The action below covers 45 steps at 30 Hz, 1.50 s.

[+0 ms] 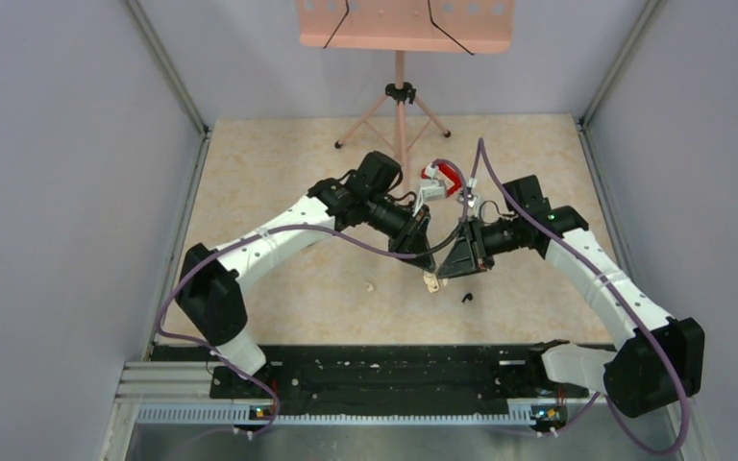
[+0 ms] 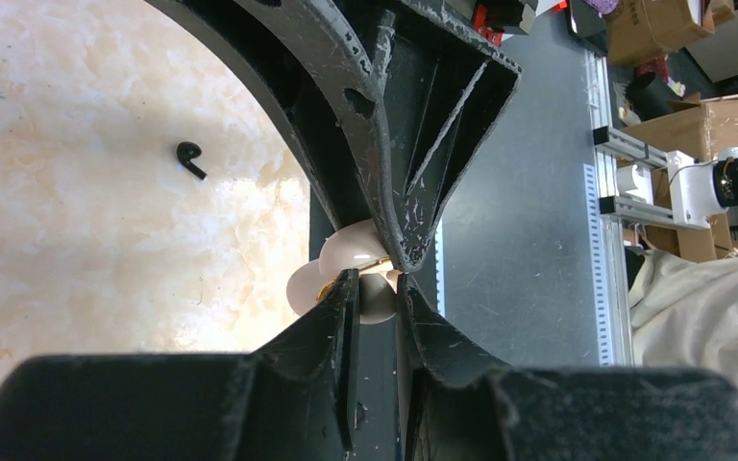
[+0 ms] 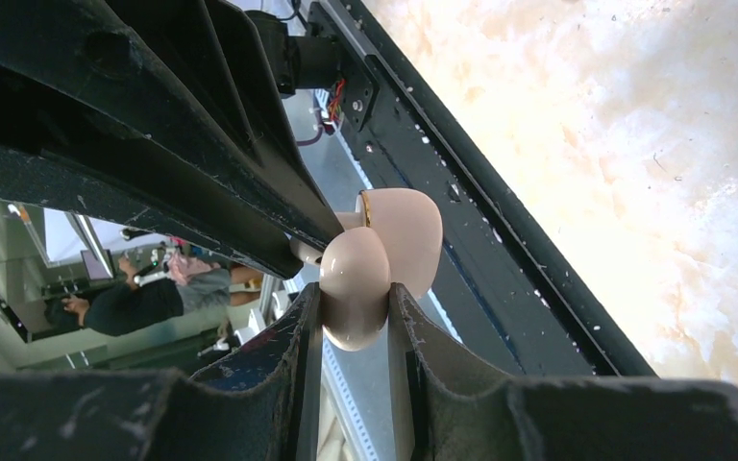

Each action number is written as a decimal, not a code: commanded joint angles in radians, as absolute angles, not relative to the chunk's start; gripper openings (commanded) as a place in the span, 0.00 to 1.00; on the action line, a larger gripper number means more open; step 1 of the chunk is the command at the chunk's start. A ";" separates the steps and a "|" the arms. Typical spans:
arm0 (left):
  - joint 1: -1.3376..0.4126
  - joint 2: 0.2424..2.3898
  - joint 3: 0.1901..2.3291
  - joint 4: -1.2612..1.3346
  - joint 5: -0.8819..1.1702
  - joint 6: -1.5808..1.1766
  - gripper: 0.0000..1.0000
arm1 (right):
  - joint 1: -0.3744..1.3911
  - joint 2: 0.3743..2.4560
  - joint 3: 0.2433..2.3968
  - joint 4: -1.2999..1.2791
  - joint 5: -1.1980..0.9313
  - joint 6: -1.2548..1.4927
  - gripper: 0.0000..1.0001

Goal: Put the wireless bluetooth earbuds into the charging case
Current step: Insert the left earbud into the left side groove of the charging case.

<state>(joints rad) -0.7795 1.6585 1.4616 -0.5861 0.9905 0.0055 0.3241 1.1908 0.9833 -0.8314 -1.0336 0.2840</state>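
The charging case is a glossy cream-beige shell, hinged open, held up over the table between both arms. My right gripper is shut on one rounded half. My left gripper is shut on the case from the other side, pinching a half by the gold hinge. Seen from above, the case hangs below the meeting fingertips of the left gripper and right gripper. One black earbud with a hooked stem lies loose on the table just right of the case, and the left wrist view shows the earbud too.
A red tray with a white bracket sits behind the grippers. A pink tripod stand stands at the back of the table. A small pale speck lies left of the case. The black base rail runs along the near edge.
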 commanded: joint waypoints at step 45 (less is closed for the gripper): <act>-0.793 1.643 1.543 -0.574 0.839 -0.022 0.66 | 0.350 1.138 0.990 -0.713 -1.139 0.334 0.00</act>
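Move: The left gripper still holds the left earbud at the open charging case. The case's middle is about 1 cm back, 1 cm right and 1 cm below its fingertips. The black earbud lies on the table roughly 11 cm right, 2 cm back and 20 cm down; the white earbud lies about 13 cm left, level fore-and-aft, equally low. For the right gripper, the case it grips sits about 2 cm left, 1 cm back and 1 cm lower. Keep the left gripper at the case's left groove, easing down barely half a centimetre, then open its fingers from nearly shut to about two-thirds wide to let go of the left earbud, rising about 1 cm as they spread. Keep the case pinched in the right gripper; lift it about half a centimetre, then carry it about 1 cm forward while sinking back most of that rise. ##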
